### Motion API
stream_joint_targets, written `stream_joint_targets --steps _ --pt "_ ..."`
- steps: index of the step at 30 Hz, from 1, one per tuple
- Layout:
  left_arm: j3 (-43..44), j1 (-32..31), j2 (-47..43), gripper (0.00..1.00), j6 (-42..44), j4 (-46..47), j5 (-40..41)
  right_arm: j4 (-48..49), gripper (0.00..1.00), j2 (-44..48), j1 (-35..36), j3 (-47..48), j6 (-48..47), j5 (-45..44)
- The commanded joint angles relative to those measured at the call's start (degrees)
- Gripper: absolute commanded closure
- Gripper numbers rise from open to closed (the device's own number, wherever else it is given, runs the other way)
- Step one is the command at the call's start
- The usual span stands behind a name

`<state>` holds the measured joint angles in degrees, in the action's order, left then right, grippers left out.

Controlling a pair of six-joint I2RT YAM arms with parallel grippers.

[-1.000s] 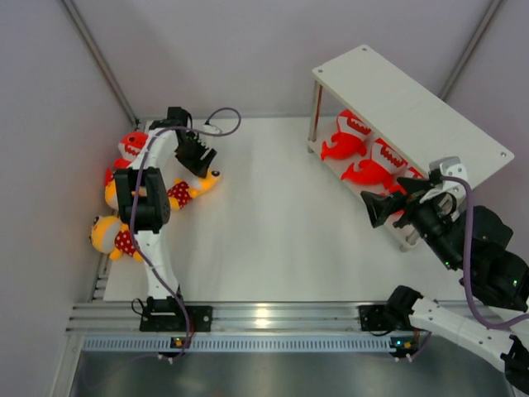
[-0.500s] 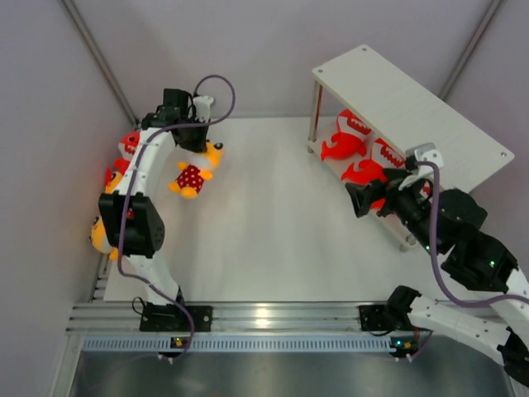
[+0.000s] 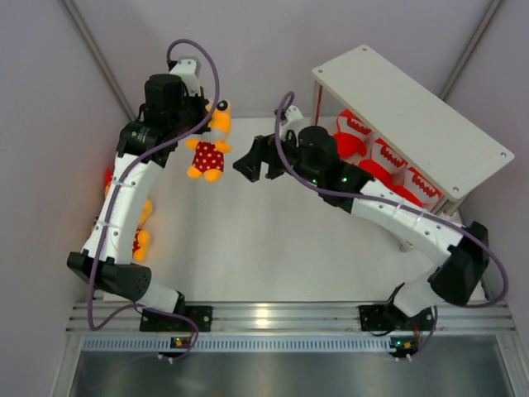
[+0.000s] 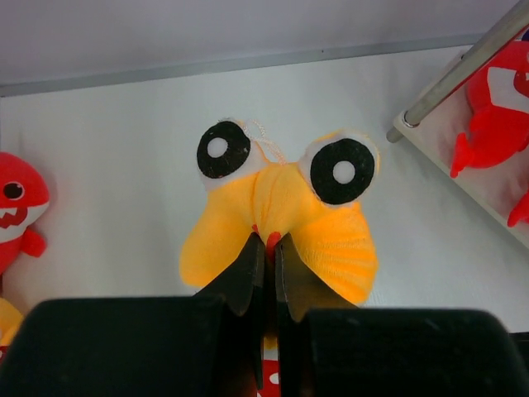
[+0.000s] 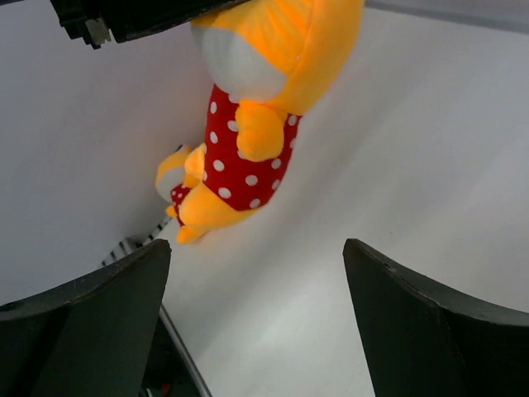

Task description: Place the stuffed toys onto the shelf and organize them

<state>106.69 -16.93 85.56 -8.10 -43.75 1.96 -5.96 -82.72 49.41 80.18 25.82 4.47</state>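
Note:
A yellow-orange stuffed toy in red white-dotted shorts hangs in the air, and my left gripper is shut on the top of its head. In the left wrist view the jaws pinch the head just behind the big eyes. My right gripper is open just right of the toy and touches nothing. Its wrist view shows the hanging toy ahead, above the spread fingers. The off-white shelf stands at the back right. Red sharks lie on its lower board.
More toys lie at the table's left edge: two yellow-orange ones and a red one, mostly hidden by my left arm. The left wrist view shows a red shark on the table and a shelf leg.
My left gripper closed on the yellow-orange toy and lifted it off the table toward the back. My right arm swung from the shelf across to the left, up to the toy.

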Motion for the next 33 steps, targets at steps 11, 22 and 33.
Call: stream_joint_targets --steps 11,22,33 --pt "3.5 -0.9 2.2 1.00 -5.7 0.7 -1.7 11.3 0.18 -15.4 1.0 11.5 12.7 7.0" --pt "4.1 -0.9 2.9 1.00 -5.2 0.8 -3.6 2.9 0.21 -20.4 1.1 16.4 12.7 -0.3" --pt "0.2 -1.0 3.6 1.00 -2.5 0.8 -7.0 3.5 1.00 -19.4 1.1 17.0 11.3 -1.6"
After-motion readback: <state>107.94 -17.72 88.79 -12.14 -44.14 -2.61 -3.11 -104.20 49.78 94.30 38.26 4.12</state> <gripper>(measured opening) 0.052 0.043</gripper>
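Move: The yellow toy hangs by its head from the left gripper. Its middle is about 6 cm ahead, 12 cm to the left and 5 cm below the open right hand. For the left hand it lies some 8 cm below, 4 cm back and 1 cm to the left. From the right hand, the nearest red toy on the shelf is roughly 26 cm ahead, 32 cm right and 27 cm lower, and the shelf's middle about 14 cm ahead, 38 cm right and 20 cm lower. The hanging yellow toy's arm is pinched by the right hand, which goes about 8 cm left, quickly at first, then works some 5 cm forward and 5 cm down beside the body, fingers tipping lower by about 15 degrees, before closing fully. The left gripper keeps its pinch on the head and brings the toy 2 to 3 cm right, towards the right hand, sinking slightly. ##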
